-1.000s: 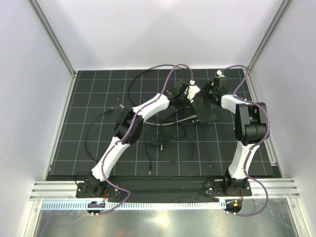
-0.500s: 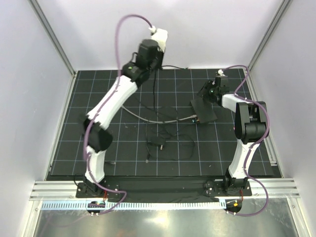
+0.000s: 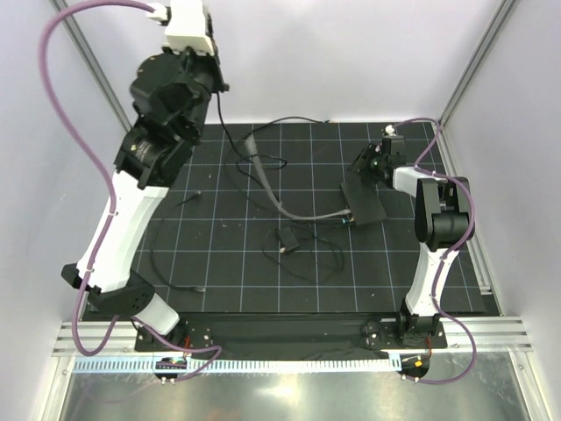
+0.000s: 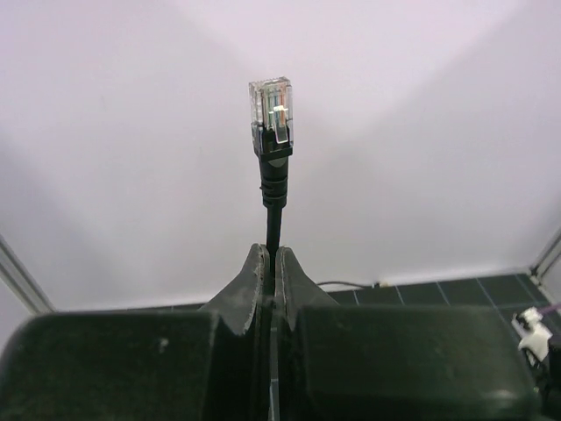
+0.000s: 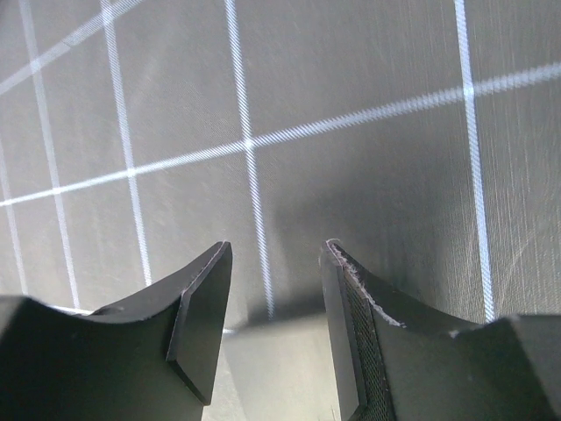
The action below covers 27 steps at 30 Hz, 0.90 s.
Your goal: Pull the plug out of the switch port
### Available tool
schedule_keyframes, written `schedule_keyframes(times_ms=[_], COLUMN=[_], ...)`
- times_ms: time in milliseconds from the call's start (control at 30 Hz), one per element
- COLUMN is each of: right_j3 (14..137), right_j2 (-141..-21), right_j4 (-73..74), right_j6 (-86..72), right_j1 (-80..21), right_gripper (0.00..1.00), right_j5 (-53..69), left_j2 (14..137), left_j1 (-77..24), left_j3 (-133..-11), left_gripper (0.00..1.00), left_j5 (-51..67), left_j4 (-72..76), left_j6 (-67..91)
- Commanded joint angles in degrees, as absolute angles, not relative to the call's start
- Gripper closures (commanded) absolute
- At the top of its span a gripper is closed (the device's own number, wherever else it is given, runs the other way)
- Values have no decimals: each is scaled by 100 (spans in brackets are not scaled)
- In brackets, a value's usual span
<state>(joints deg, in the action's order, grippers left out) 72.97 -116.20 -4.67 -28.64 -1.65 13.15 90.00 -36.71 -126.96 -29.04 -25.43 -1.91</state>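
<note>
My left gripper (image 4: 271, 254) is shut on a thin black cable just below its plug. The clear plug (image 4: 272, 110) stands free above the fingertips, against the white back wall. In the top view the left arm (image 3: 166, 96) is raised high at the back left, far from the switch. The flat black switch box (image 3: 364, 200) lies at the right on the mat. My right gripper (image 3: 375, 163) is open at its far end, and the box's flat surface (image 5: 289, 368) sits between the fingers. The switch port itself cannot be made out.
A grey cable (image 3: 289, 209) runs from the box's left edge across the mat. A small black block (image 3: 286, 241) with thin looped wires lies at the middle. More black cable (image 3: 294, 120) trails near the back wall. White walls close in the gridded mat.
The left arm has swung up and to the left, away from the switch box, carrying the black cable and its plug. The right arm and the box have stayed put.
</note>
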Motion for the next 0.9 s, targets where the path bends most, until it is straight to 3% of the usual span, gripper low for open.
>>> schedule_keyframes(times_ms=[0, 233, 433, 667, 800, 867], right_j3=[7137, 7181, 7181, 7198, 7172, 7181], right_j2=[-11927, -11953, -11953, -11979, -11971, -11971], right_j4=[439, 457, 466, 483, 457, 457], right_j6=[-2777, -2768, -2769, -2760, -2760, -2760], right_j1=[-149, -149, -149, -149, -149, -149], right_gripper=[47, 47, 47, 47, 47, 47], right_j5=[1283, 1309, 1318, 1354, 1362, 1362], left_j2=[8728, 8430, 8016, 7832, 7629, 7594], left_j1=[-3691, -3691, -3691, -3621, -2973, -2167], left_j3=[-13201, -13694, -12639, -11938, -11058, -10367], left_gripper=[100, 100, 100, 100, 100, 100], left_j5=[-3234, -3743, -4472, -5958, -5636, -4979], left_j4=[-2531, -2566, -2636, -4156, -4980, -5088], left_j6=[-457, -1028, -1257, -458, 287, 517])
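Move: The held plug is high over the table; the far plug of the loose cable, in the clear left part it is being carried to, lies about 57 cm below the left hand, 18 cm left and 2 cm ahead. At table level, the black adapter is some 13 cm back and 11 cm right of that hand, the switch about 34 cm right and 1 cm ahead. From the right hand, that far plug is roughly 54 cm left, 12 cm back and 4 cm lower. The pulled plug, still pinched by its cable in the left hand's shut fingers, swings left about 15 cm, away from the switch and towards the loose cable. It rises and draws back some 7 cm first, then sinks about 17 cm, easing forward as the wrist turns counter-clockwise and tips down. The right hand settles a couple of centimetres down and back by the switch, then stays, fingers open. ##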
